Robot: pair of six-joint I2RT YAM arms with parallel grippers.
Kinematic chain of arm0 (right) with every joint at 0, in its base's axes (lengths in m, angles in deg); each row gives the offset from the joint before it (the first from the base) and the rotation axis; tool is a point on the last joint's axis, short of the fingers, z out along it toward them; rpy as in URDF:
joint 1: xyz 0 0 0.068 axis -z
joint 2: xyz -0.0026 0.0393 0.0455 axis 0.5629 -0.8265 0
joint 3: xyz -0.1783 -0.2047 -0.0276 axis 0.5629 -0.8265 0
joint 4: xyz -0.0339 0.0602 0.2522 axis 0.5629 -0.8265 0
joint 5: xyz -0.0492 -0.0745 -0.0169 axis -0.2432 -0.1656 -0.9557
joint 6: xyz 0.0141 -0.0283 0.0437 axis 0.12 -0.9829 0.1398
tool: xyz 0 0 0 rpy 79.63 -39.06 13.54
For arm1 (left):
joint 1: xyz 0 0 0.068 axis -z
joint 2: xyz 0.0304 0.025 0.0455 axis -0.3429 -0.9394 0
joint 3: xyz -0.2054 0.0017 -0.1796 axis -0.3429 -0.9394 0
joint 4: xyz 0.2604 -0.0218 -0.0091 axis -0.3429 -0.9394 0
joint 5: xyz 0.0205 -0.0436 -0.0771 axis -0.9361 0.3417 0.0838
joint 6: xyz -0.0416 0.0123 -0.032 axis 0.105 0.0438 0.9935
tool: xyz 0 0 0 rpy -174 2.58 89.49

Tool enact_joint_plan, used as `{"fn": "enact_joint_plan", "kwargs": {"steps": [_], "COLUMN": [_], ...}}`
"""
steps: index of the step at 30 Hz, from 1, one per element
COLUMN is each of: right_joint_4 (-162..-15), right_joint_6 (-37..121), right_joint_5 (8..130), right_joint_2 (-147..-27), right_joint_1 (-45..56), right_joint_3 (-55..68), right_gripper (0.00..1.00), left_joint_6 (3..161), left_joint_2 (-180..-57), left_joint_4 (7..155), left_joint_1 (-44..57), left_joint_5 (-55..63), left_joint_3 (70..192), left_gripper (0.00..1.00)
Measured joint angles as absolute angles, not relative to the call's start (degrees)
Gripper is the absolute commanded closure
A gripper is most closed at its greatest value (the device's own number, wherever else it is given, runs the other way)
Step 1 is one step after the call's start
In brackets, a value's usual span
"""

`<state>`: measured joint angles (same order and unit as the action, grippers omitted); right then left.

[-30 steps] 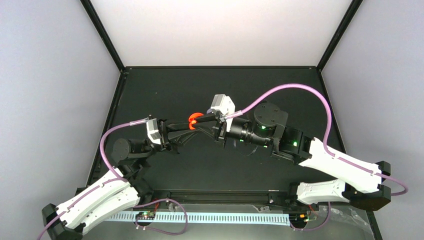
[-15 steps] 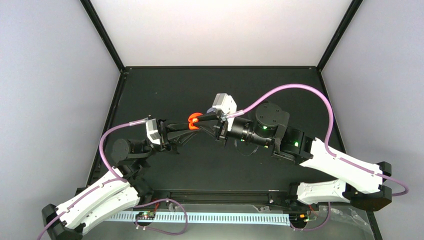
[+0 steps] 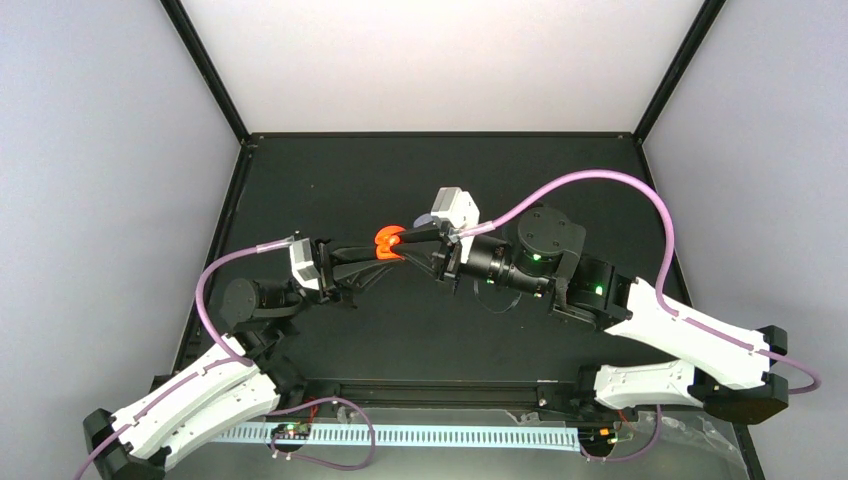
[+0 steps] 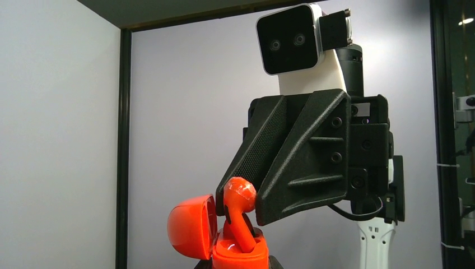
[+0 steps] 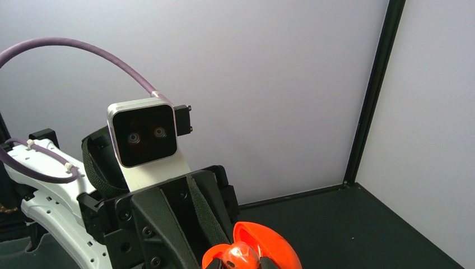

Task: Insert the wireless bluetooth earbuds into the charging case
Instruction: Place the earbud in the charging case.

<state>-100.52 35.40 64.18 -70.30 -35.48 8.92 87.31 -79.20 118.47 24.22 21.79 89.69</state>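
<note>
My left gripper [image 3: 377,250] is shut on the base of a red-orange charging case [image 4: 240,255], held up above the table. The case's lid [image 4: 189,227] hangs open to the left. A red-orange earbud [image 4: 241,194] stands in the case with its stem down in a socket and its round head sticking out. My right gripper [image 4: 242,208] is shut on that head from above. The right wrist view shows the earbud [image 5: 242,255] between my own fingertips, with the open lid [image 5: 277,244] behind it. Only this one earbud shows.
Both arms meet over the middle of the black table [image 3: 520,180]. Grey walls and black corner posts [image 5: 372,89] enclose it. A purple cable [image 3: 590,180] loops above the right arm. The left arm's wrist camera [image 5: 143,134] faces the right one closely.
The right arm's wrist and elbow have shifted slightly to the right. The case, the earbud and the left arm stay where they were.
</note>
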Motion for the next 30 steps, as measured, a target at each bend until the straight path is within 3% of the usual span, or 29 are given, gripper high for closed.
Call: {"fn": "enact_joint_plan", "kwargs": {"steps": [17, 30], "right_joint_4": [-100.97, -101.48], "right_joint_6": [35.42, 35.84], "right_joint_5": [64.14, 63.39], "right_joint_2": [-70.28, -68.68], "right_joint_1": [-35.48, -35.48], "right_joint_3": [8.81, 8.81], "right_gripper": [0.77, 0.57], "left_joint_6": [87.34, 87.34], "left_joint_2": [-79.22, -79.22], "left_joint_4": [118.47, 118.47], "left_joint_1": [24.22, 24.22], "left_joint_5": [21.79, 21.51], "left_joint_3": [89.69, 89.69], "left_gripper": [0.99, 0.99]}}
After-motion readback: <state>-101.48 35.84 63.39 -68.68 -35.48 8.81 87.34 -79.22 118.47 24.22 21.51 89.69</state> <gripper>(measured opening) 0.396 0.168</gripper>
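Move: The orange earbud sits about 1 cm left of the right hand point, between the fingertips, its stem already in the orange charging case. That case's body lies some 3 cm left, 1 cm back and 2 cm below the right hand; its open lid is about 3 cm left and 2 cm ahead. The purple case is roughly 28 cm ahead, 5 cm right and 35 cm below. From the left hand, the earbud is 3 cm right, 1 cm ahead and 2 cm up. The orange earbud, its stem already in the case, is let go by the right hand: the fingers part slowly while the hand stays almost in place, then spread wide, by about a quarter of their range in all. Only near the end does the hand back off about 1 cm to its right, rising slightly, away from the case. The left hand keeps its hold on the case without moving. ##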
